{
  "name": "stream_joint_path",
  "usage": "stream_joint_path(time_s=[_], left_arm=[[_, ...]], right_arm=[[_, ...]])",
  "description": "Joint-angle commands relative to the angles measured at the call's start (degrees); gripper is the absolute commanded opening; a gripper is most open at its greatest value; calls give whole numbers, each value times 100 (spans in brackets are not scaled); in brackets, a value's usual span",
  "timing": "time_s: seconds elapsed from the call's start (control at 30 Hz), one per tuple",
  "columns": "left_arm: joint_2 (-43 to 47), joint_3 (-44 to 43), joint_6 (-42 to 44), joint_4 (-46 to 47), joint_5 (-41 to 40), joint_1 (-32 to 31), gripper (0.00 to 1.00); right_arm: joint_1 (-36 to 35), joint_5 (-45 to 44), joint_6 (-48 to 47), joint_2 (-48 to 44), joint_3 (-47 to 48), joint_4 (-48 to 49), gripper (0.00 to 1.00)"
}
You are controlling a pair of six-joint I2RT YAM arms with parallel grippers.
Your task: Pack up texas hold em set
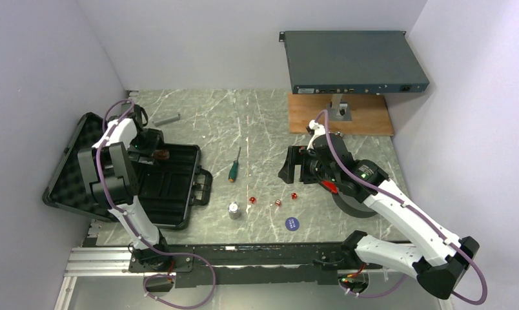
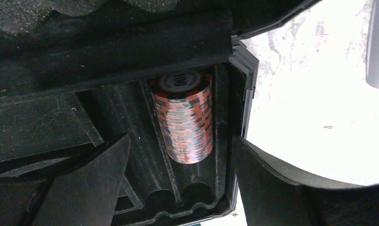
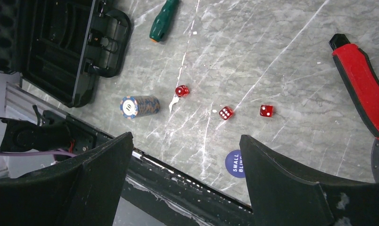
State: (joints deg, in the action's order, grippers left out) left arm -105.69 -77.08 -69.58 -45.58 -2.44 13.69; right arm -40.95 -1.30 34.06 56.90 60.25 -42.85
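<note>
The black briefcase (image 1: 179,187) lies open at the left, its foam lid (image 1: 70,168) tipped back. An orange-and-grey chip stack (image 2: 183,117) lies on its side in a groove of the case tray. My left gripper (image 2: 183,188) hangs open just over it, fingers (image 2: 93,188) clear of the stack. A second chip stack (image 3: 140,106), blue and orange, stands upright on the table. Three red dice (image 3: 182,91) (image 3: 226,113) (image 3: 266,110) and the blue round button (image 3: 234,162) lie near it. My right gripper (image 3: 185,183) is open and empty above them.
A green-handled screwdriver (image 1: 234,168) lies mid-table, a grey cylinder (image 1: 168,120) behind the case. A large grey disc (image 1: 350,203) and a red-handled tool (image 3: 362,89) sit under the right arm. A dark rack unit (image 1: 354,63) on a stand over a wooden board (image 1: 366,116) fills the back right.
</note>
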Motion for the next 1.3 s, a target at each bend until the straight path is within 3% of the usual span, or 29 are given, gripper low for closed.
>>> stream_joint_path(time_s=[0.0, 0.3, 0.5, 0.6, 0.73, 0.87, 1.27], left_arm=[[555, -166, 170, 197, -93, 16, 83], [1368, 487, 1740, 704, -344, -97, 72], [1667, 996, 3704, 1805, 861, -168, 59], [1604, 923, 4456, 1919, 1424, -231, 49], [1401, 650, 5185, 1694, 1219, -440, 30], [1105, 482, 5613, 1536, 1163, -614, 22], [442, 156, 6001, 1161, 270, -1060, 22]], right_arm=[[-1, -85, -58, -74, -54, 211, 87], [-1, -2, -47, -74, -127, 312, 87], [-1, -17, -60, -104, -126, 262, 87], [-1, -37, -43, -163, -165, 260, 87], [-1, 17, -23, -169, -189, 244, 87], [1, 34, -23, -194, -188, 199, 87], [-1, 9, -4, -405, -303, 73, 87]])
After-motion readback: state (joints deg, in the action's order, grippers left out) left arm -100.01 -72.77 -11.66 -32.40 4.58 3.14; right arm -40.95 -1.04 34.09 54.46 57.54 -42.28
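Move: The left hand's open fingers straddle the orange chip stack in the case's far slot; its middle is about 2 cm below the hand point and 1 cm left, level fore and aft. The case's far rim lies some 4 cm ahead and level sideways, the case handle about 12 cm back and 14 cm right, the green screwdriver 4 cm back and 25 cm right. From the right hand, the stack lies some 17 cm ahead, 46 cm left and 18 cm lower. Its already open fingers clear of the orange stack, the left hand rises about 6 cm, then swings right roughly 6 cm along the far slot, turning clockwise some 65 degrees while the fingers close most of the way. It then sinks nearly 4 cm towards the empty stretch of slot just right of the stack, drifting slightly forward over the swing and descent. ##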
